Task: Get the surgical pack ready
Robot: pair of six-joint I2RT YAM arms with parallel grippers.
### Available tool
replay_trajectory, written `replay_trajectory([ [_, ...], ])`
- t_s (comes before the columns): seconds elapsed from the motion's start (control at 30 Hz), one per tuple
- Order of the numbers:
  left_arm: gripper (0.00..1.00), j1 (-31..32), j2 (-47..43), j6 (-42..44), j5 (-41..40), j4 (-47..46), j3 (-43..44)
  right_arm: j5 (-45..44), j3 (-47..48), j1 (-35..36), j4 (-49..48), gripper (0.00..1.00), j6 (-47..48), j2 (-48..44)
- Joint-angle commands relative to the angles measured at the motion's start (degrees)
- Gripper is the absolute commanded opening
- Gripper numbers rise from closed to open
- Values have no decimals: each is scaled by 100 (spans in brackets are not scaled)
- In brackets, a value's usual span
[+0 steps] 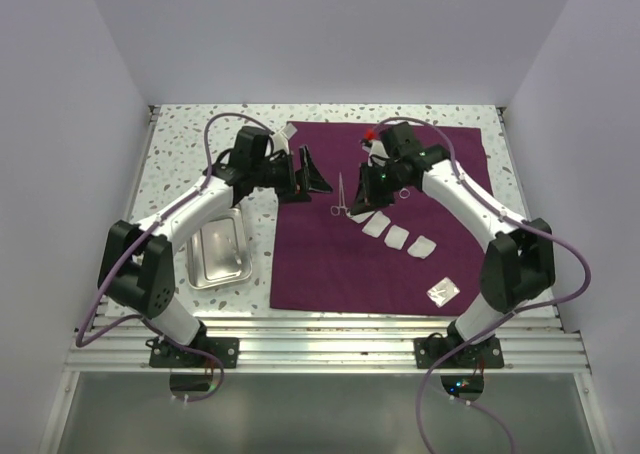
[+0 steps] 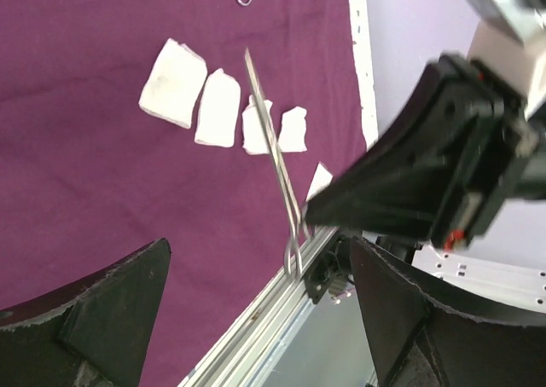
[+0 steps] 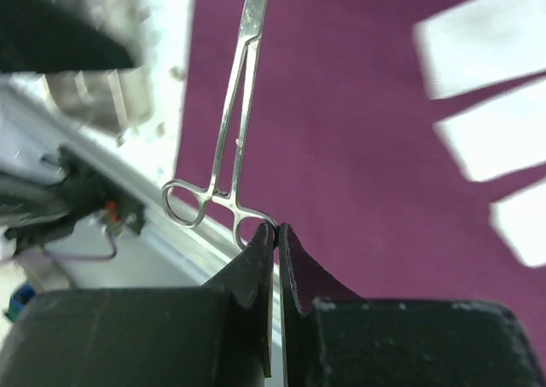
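The maroon cloth (image 1: pixel 330 264) lies spread flat on the table. My right gripper (image 3: pixel 277 229) is shut on a ring handle of silver forceps (image 3: pixel 235 106), which hang above the cloth with their tips pointing away. From above, this gripper (image 1: pixel 356 188) and the forceps (image 1: pixel 340 194) are over the cloth's upper middle. My left gripper (image 1: pixel 311 182) stands wide open just left of them, holding nothing. Its wrist view shows the forceps (image 2: pixel 273 148) ahead between the spread fingers (image 2: pixel 111 310). White gauze squares (image 1: pixel 397 237) lie in a row on the cloth. The steel tray (image 1: pixel 220 254) sits off the cloth's left edge.
A second instrument's ring handles (image 1: pixel 403 191) lie on the cloth under the right arm. A wrapped gauze packet (image 1: pixel 441 291) lies near the cloth's front right corner. Aluminium rails (image 1: pixel 330 339) run along the table's near edge, and white walls close in both sides.
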State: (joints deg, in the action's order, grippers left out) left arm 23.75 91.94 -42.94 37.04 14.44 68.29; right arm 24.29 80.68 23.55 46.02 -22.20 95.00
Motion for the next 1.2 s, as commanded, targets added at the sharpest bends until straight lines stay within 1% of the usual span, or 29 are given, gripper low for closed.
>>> replay_trajectory([
  [0.0, 90, -28, -53, -188, 225, -406, 44, 479, -79, 184, -295, 0, -47, -411],
  [0.13, 89, -54, -97, -276, 277, -459, -149, 532, -79, 536, -427, 0, -162, -474],
  [0.3, 85, -46, -133, -716, 453, -1021, -466, 541, -35, 852, -559, 0, -293, -386],
  [0.37, 83, -37, -133, -716, 462, -1004, -483, 576, -9, 932, -664, 0, -347, -368],
  [0.47, 73, -37, -150, -760, 471, -1039, -492, 576, 61, 1002, -682, 0, -373, -281],
  [0.5, 62, -37, -141, -777, 489, -1057, -484, 585, 70, 1011, -699, 0, -399, -272],
  [0.57, 48, -37, -115, -743, 524, -1004, -483, 576, 140, 1046, -709, 0, -400, -210],
  [0.6, 25, -46, -124, -699, 506, -848, -449, 533, 175, 1046, -665, 0, -417, -167],
  [0.67, 2, -63, -133, -437, 305, -532, -396, 436, 377, 1037, -367, 2, -408, 8],
  [0.7, 0, -72, -150, -304, 69, -51, -309, 375, 456, 1037, -279, 12, -347, 79],
  [0.73, 0, -89, -168, -172, -90, 171, -273, 279, 561, 1037, -17, 22, -303, 141],
  [0.77, 0, -142, -194, 116, -274, 739, -238, 60, 762, 1029, 116, 32, -242, 263],
  [0.8, 0, -195, -229, 267, -467, 1049, -168, -46, 852, 1011, 222, 39, -207, 308],
  [0.83, 0, -326, -255, 399, -922, 1357, -132, -187, 1000, 968, 389, 49, -198, 352],
  [0.87, 0, -379, -282, 679, -1257, 1717, -71, -353, 1063, 932, 486, 53, -189, 387],
  [0.9, 0, -423, -343, 803, -1634, 2451, 95, -712, 1133, 810, 591, 60, -189, 492],
  [0.93, 0, -476, -378, 918, -2508, 2798, 175, -811, 1282, 722, 819, 62, -163, 589],
  [0.97, 0, -494, -422, 1032, -2996, 3141, 245, -873, 1353, 617, 925, 63, -162, 677],
  [1.0, 0, -511, -518, 1068, -3436, 3684, 350, -909, 1423, 494, 1031, 63, -136, 869],
  [1.03, 0, -538, -580, 1086, -4171, 3872, 369, -918, 1537, 249, 1154, 63, -145, 958],
  [1.07, 0, -547, -650, 1051, -4509, 4178, 369, -926, 1590, 133, 1172, 63, -145, 1028],
  [1.1, 0, -547, -782, 1033, -4765, 4294, 378, -944, 1643, -16, 1190, 63, -136, 1125],
  [1.13, 0, -555, -844, 1033, -5133, 4374, 378, -1083, 1826, -52, 1251, 63, -127, 1300],
  [1.17, 0, -555, -888, 963, -5293, 4514, 360, -1259, 1976, -78, 1356, 64, -84, 1450],
])
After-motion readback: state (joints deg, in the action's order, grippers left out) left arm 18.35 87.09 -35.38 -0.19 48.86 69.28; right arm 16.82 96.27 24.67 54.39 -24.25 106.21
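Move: The forceps hang by one ring from the right fingers; their middle is some 8 cm right of the open left hand, 2 cm ahead and 3 cm lower. The tray lies about 24 cm to the left hand's left, 6 cm back, 15 cm down. From the right hand, the left hand is about 10 cm left, 3 ahead, 4 up; the nearest gauze is 6 cm ahead, 3 right, 12 down; another forceps, 13 ahead, 16 right, 12 down. The forceps, still pinched by a ring, are brought about 8 cm left and back, slightly up, between the waiting left fingers, which shut on the shank. The right fingers then open and back off forward and right about 10 cm, sinking slightly, while the left hand swings the forceps some 16 cm left and 6 cm down towards the tray, turning nearly 50 degrees. ##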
